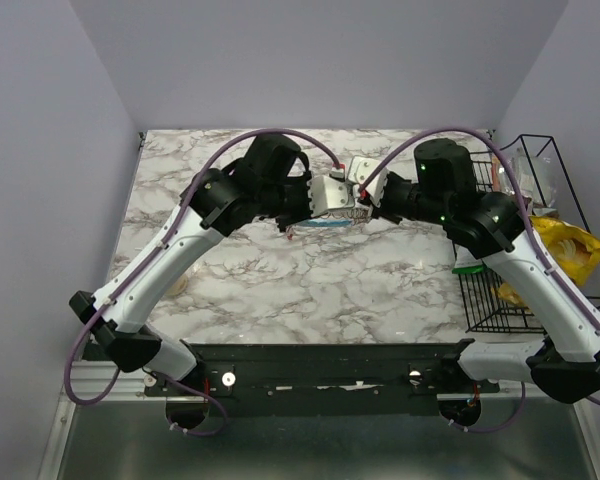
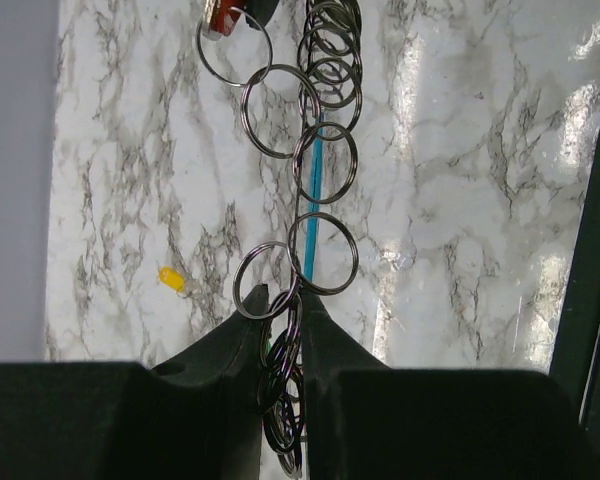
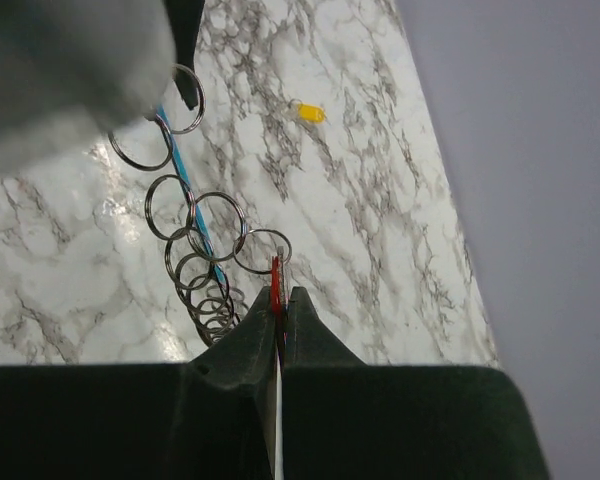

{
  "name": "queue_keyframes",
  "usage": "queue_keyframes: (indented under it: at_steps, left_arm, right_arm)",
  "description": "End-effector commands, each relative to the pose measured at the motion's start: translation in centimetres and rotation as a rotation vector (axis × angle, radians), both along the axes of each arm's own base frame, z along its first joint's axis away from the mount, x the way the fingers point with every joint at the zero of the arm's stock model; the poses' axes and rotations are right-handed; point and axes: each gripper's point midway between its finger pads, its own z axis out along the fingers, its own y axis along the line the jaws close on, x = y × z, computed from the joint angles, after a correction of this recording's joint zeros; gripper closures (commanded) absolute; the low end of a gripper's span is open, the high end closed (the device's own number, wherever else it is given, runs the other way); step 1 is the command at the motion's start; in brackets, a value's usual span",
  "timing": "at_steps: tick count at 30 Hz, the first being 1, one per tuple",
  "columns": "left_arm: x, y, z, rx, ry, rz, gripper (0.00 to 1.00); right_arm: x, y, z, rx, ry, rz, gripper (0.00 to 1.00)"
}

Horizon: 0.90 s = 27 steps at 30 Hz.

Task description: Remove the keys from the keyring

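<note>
The keyring [image 2: 315, 190] is a thin blue loop strung with several small metal split rings, held up above the marble table between both grippers. My left gripper [image 2: 280, 292] is shut on a bunch of those rings at one end of the keyring [image 1: 325, 226]. My right gripper [image 3: 280, 292] is shut on a red key [image 3: 276, 275] that hangs from one split ring of the keyring [image 3: 185, 180]. In the left wrist view the red key [image 2: 220, 18] shows at the top edge. A yellow key [image 2: 172, 279] lies loose on the table, also seen in the right wrist view as the yellow key [image 3: 310, 113].
A black wire basket [image 1: 570, 165] stands off the table's right edge and holds snack packs, among them a yellow bag [image 1: 570, 250]. Both arms meet over the middle back of the marble table [image 1: 280, 290]. Purple cables loop above the arms.
</note>
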Motion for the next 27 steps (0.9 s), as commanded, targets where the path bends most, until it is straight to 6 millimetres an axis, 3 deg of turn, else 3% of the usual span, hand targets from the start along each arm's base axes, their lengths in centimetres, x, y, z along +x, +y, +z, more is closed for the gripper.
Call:
queue_keyframes:
  at_steps: [1, 3, 4, 10, 15, 19, 27]
  left_arm:
    - [-2.4, 2.8, -3.7, 0.220, 0.201, 0.023, 0.95]
    - [-3.0, 2.0, -3.3, 0.161, 0.220, -0.019, 0.85]
    - [-3.1, 1.6, -2.9, 0.126, 0.216, -0.038, 0.74]
    - [-2.9, 0.8, 1.0, -0.079, 0.133, -0.106, 0.40]
    - [-2.8, 0.5, 4.0, -0.177, 0.108, -0.156, 0.35]
    - [-1.6, 0.0, 6.2, -0.221, 0.049, -0.130, 0.32]
    - [1.4, -1.9, 8.2, -0.287, -0.014, -0.090, 0.32]
  right_arm:
    - [3.1, -1.8, 5.5, 0.049, -0.196, -0.157, 0.99]
    - [3.3, -1.7, 7.0, 0.091, -0.207, -0.175, 0.99]
    - [3.4, -1.6, 7.4, 0.103, -0.211, -0.183, 0.99]
    - [3.2, -1.5, 8.0, 0.129, -0.199, -0.182, 0.99]
    - [2.5, -1.4, 7.7, 0.130, -0.181, -0.159, 0.99]
    - [2.0, -1.5, 6.9, 0.107, -0.172, -0.134, 0.99]
    - [1.1, -1.2, 6.7, 0.106, -0.159, -0.088, 0.99]
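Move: The left fingers still hold the near end of the keyring and its bunched rings. The keyring's middle lies about 7 cm to their right, roughly level in depth and height. The red key in the right fingers is some 11 cm right, 3 cm ahead and 2 cm higher; the yellow key on the table is about 15 cm ahead, 5 cm left and 25 cm below. From the right hand, the keyring's middle is about 4 cm left, 3 cm back and 3 cm lower. Drawing back about 2.5 cm after a short nudge forward, the left hand opens its fingers wide and lets go of the keyring's ring-laden end, then climbs some 8 cm with its fingertips tipping up slightly, clear of the keyring. The right hand keeps its pinch on the red key and lifts about 5 cm, easing forward 2 cm and turning slightly clockwise. ##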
